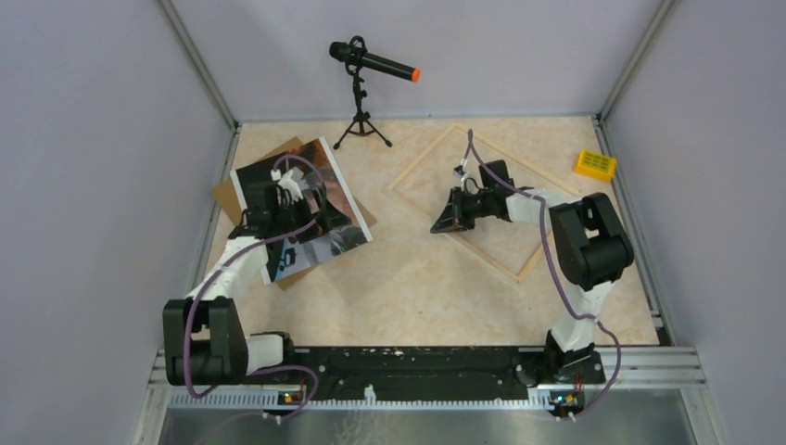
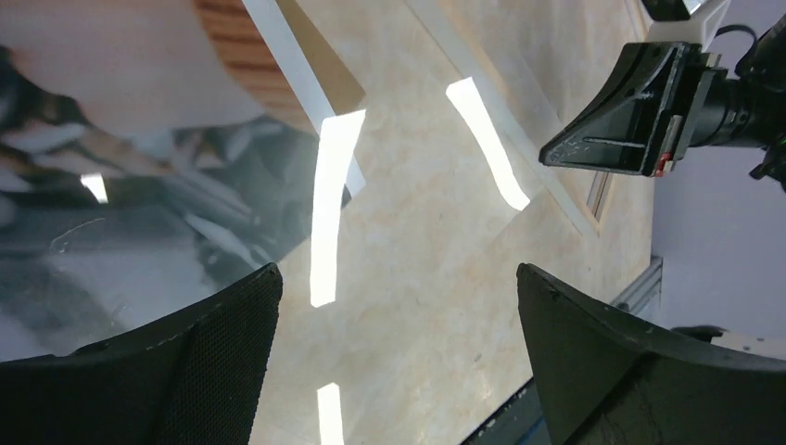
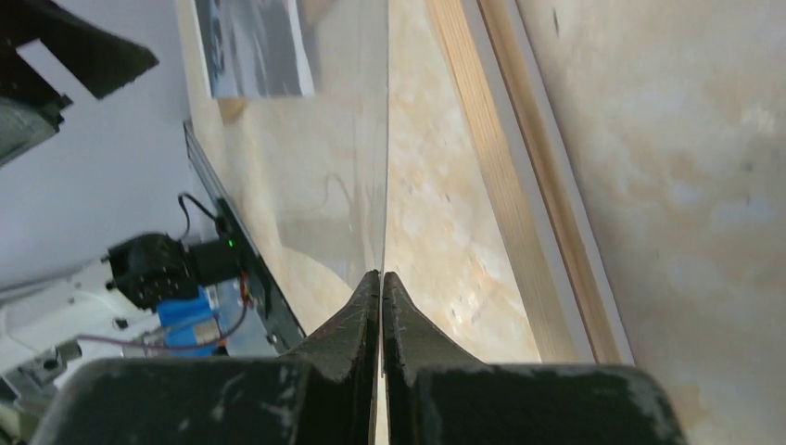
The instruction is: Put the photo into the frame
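The photo [image 1: 310,199], a dark glossy print with a white border, lies at the left on a brown board [image 1: 232,190]. My left gripper [image 1: 289,197] hovers over the photo, open, nothing between its fingers [image 2: 222,352]; the print's dark surface [image 2: 130,232] shows beside the left finger. The pale wooden frame [image 1: 422,165] lies flat at the right. My right gripper [image 1: 443,222] is at the frame's near-left rail [image 3: 500,139], shut on the edge of a thin clear sheet [image 3: 385,185] that I see edge-on. The photo [image 3: 250,46] shows far off in that view.
A microphone on a small tripod [image 1: 363,83] stands at the back centre. A yellow block [image 1: 594,165] sits at the back right by the wall. Metal rails edge the table on both sides. Light strips reflect off the clear sheet [image 2: 332,204] in the left wrist view.
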Robot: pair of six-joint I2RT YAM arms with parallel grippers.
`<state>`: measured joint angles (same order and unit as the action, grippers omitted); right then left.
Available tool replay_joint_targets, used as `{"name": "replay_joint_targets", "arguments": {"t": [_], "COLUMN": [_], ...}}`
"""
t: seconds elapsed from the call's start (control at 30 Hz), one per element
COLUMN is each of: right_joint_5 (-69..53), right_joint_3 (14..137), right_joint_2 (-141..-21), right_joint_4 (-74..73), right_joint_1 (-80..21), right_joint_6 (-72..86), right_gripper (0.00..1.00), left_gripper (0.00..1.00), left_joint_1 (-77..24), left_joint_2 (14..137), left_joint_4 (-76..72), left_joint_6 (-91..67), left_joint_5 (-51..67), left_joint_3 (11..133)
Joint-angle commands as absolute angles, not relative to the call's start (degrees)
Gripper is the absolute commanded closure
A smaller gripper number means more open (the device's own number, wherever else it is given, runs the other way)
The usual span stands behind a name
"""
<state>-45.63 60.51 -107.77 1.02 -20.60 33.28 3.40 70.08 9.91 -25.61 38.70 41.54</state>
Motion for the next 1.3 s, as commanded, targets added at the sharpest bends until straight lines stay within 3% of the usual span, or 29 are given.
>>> {"name": "replay_joint_targets", "arguments": {"t": [0.0, 0.2, 0.5, 0.7, 0.8, 0.97, 1.13, 1.27], "right_joint_5": [-52.5, -52.0, -47.5, -35.7, -27.2, -14.7, 3.6, 10.8], "right_joint_3": [60.9, 56.2, 46.4, 33.9, 26.4, 21.5, 19.1, 20.1], "right_joint_2": [-104.7, -101.8, -99.8, -93.4, -91.3, -88.8, -85.4, -89.4], "right_joint_4": [-16.6, -5.3, 16.3, 37.3, 49.2, 56.6, 61.0, 67.3], "right_joint_1": [-17.6, -12.7, -12.8, -16.6, -20.8, -28.8, -39.7, -43.9], "right_joint_6": [18.9, 27.3, 43.3, 58.3, 65.5, 69.2, 65.4, 63.6], "right_gripper": [1.0, 0.82, 0.63, 0.46, 0.44, 0.43, 0.43, 0.46], "left_gripper": [0.01, 0.01, 0.01, 0.02, 0.02, 0.02, 0.02, 0.02], "left_joint_1": [-2.6, -7.3, -10.3, -12.2, -13.1, -14.4, -15.5, -16.8], "left_joint_2": [74.2, 77.6, 78.3, 78.5, 79.5, 80.4, 80.2, 80.1], "left_joint_4": [8.0, -3.8, -14.9, -19.6, -21.4, -22.9, -25.7, -26.1], "left_joint_6": [-29.3, -39.5, -46.1, -48.9, -49.8, -50.2, -52.1, -52.6], "left_joint_5": [36.9, 37.3, 36.4, 35.5, 35.4, 35.1, 35.2, 34.5], "left_joint_3": [42.6, 35.1, 24.6, 20.8, 20.1, 19.2, 17.6, 18.1]}}
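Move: The photo's near-right corner lies about 9 cm to the right of my left hand, level with it front to back and some 11 cm below. From my right hand that corner is about 18 cm left, 2 cm back and 5 cm below. The frame's left corner is about 14 cm ahead and 14 cm right of my left hand, and 16 cm ahead and 13 cm left of my right. I bring my left hand, fingers wide open, right, down and back towards the photo's near-right corner, about 10 cm sideways and 8 down, stopping low just on my side of it. My right fingers let go of the edge of a clear sheet, opening to about half; that hand eases right, then swings back and left away from the frame's near rail, turning some 30 degrees clockwise and rising slightly at the end. ##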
